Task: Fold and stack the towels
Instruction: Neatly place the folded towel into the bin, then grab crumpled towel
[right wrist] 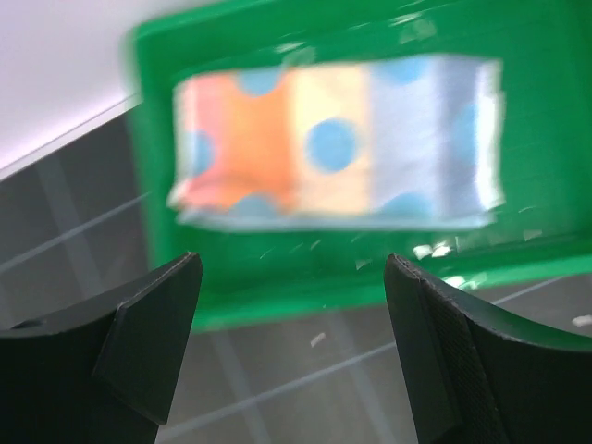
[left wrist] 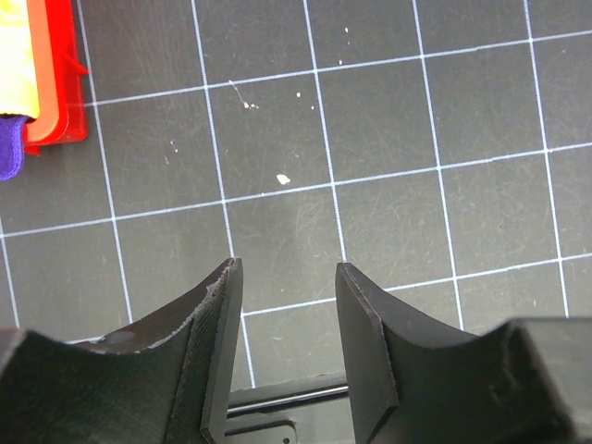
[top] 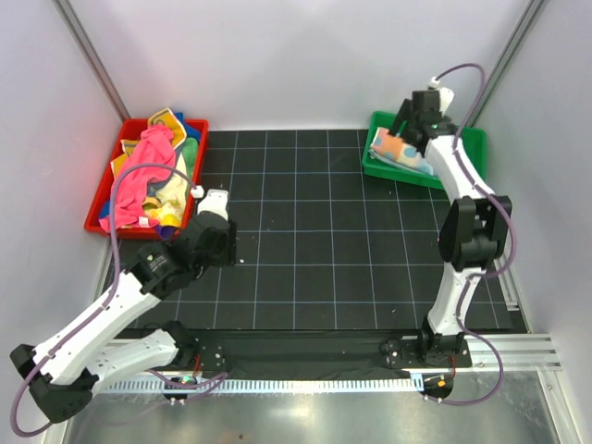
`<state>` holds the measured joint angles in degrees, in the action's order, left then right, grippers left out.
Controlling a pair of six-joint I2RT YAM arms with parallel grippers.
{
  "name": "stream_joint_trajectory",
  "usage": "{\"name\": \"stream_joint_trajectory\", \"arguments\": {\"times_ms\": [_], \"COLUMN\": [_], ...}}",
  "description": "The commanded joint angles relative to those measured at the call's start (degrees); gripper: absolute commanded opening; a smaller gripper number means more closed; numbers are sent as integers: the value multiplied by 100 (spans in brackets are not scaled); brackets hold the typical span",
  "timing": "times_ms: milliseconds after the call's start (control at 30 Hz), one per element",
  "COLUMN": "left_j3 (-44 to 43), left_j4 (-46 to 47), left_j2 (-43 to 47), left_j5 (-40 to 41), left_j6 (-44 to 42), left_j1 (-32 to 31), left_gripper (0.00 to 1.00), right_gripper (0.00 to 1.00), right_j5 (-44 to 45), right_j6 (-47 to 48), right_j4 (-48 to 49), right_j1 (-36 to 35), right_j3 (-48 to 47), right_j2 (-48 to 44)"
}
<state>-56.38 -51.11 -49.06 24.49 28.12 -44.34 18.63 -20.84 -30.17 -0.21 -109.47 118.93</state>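
Note:
A folded pastel patchwork towel (top: pixel 398 148) (right wrist: pixel 338 139) lies in the green tray (top: pixel 462 157) (right wrist: pixel 305 268) at the back right. My right gripper (top: pixel 413 125) (right wrist: pixel 291 264) hangs open just above it, nothing between its fingers. A pile of unfolded towels (top: pixel 148 176), with a pink-red one on top and yellow, green and blue ones beneath, fills the red tray (top: pixel 97 217) (left wrist: pixel 65 92) at the back left. My left gripper (top: pixel 217 203) (left wrist: pixel 287 268) hovers open over the black mat just right of the red tray, holding nothing.
The black gridded mat (top: pixel 314 240) covers the table between the two trays. White walls enclose the back and sides. A metal rail (top: pixel 314 379) with both arm bases runs along the near edge.

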Motion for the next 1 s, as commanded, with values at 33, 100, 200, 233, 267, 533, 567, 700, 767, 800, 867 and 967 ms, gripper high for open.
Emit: {"name": "stream_joint_trajectory", "arguments": {"times_ms": [33,100,200,233,267,533,567,700,767,800,867,967], "left_j3": [-663,-1093,-1759,-1762,-1823,-2421,-2543,-3159,-3500,-3651,-3870,-3986], "left_j4": [269,242,320,321,434,1901,1982,2228,2264,2185,2176,2228], "left_j2": [-674,-1025,-1972,-2089,-2177,-3644,-4046,-5049,-5437,-5604,-5983,-6273], "left_j5": [475,951,988,987,1031,971,796,750,733,689,514,364], "left_j6": [377,650,1220,1283,1345,1591,1652,1487,1468,1486,1591,1618], "left_j1": [74,214,1298,1305,1531,4027,4238,4977,5249,5321,5557,5725], "left_gripper": [52,57,61,61,69,75,74,74,74,74,73,73], "right_gripper": [88,88,88,88,88,88,88,88,88,88,88,88], "right_j5": [-721,-809,-1141,-1143,-1204,-2292,-2364,-2619,-2733,-2751,-2786,-2804], "right_j6": [-675,-650,-632,-623,-649,-764,-772,-825,-851,-869,-878,-869], "right_j4": [1276,1689,2040,2042,2251,2745,2814,2929,2991,2982,2991,2991], "right_j1": [-1032,-1586,-2322,-2326,-2369,-2387,-2387,-2396,-2396,-2405,-2405,-2405], "right_j3": [1610,2157,2700,2703,2947,3529,3573,3669,3748,3749,3758,3793], "right_j2": [-1151,-1372,-1582,-1584,-1645,-1944,-1953,-2076,-2120,-2129,-2155,-2190]}}
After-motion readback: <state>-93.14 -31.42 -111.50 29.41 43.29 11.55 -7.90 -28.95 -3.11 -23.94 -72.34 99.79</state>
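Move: For the left hand, the pink towel on the pile in the red bin lies about 22 cm ahead, 26 cm to the left and 12 cm down. From the same hand, the cream towel is some 17 cm ahead and 19 cm left, the green towel 29 cm ahead and 17 cm left. The empty right hand, already clear, has the folded towel in the green bin roughly 15 cm below it, about 2 cm ahead, and the pink towel some 83 cm left and 14 cm back. Swinging forward and then hard left, the left hand travels about 27 cm each way to above the pink towel, turning nearly 70 degrees counter-clockwise, opening its fingers wider and sinking late. The right hand sweeps quickly left, some 28 cm, and 12 cm back, away from the folded towel to the near-left of the green bin, fingers still wide, turning counter-clockwise; it dips midway and partly rises again. ##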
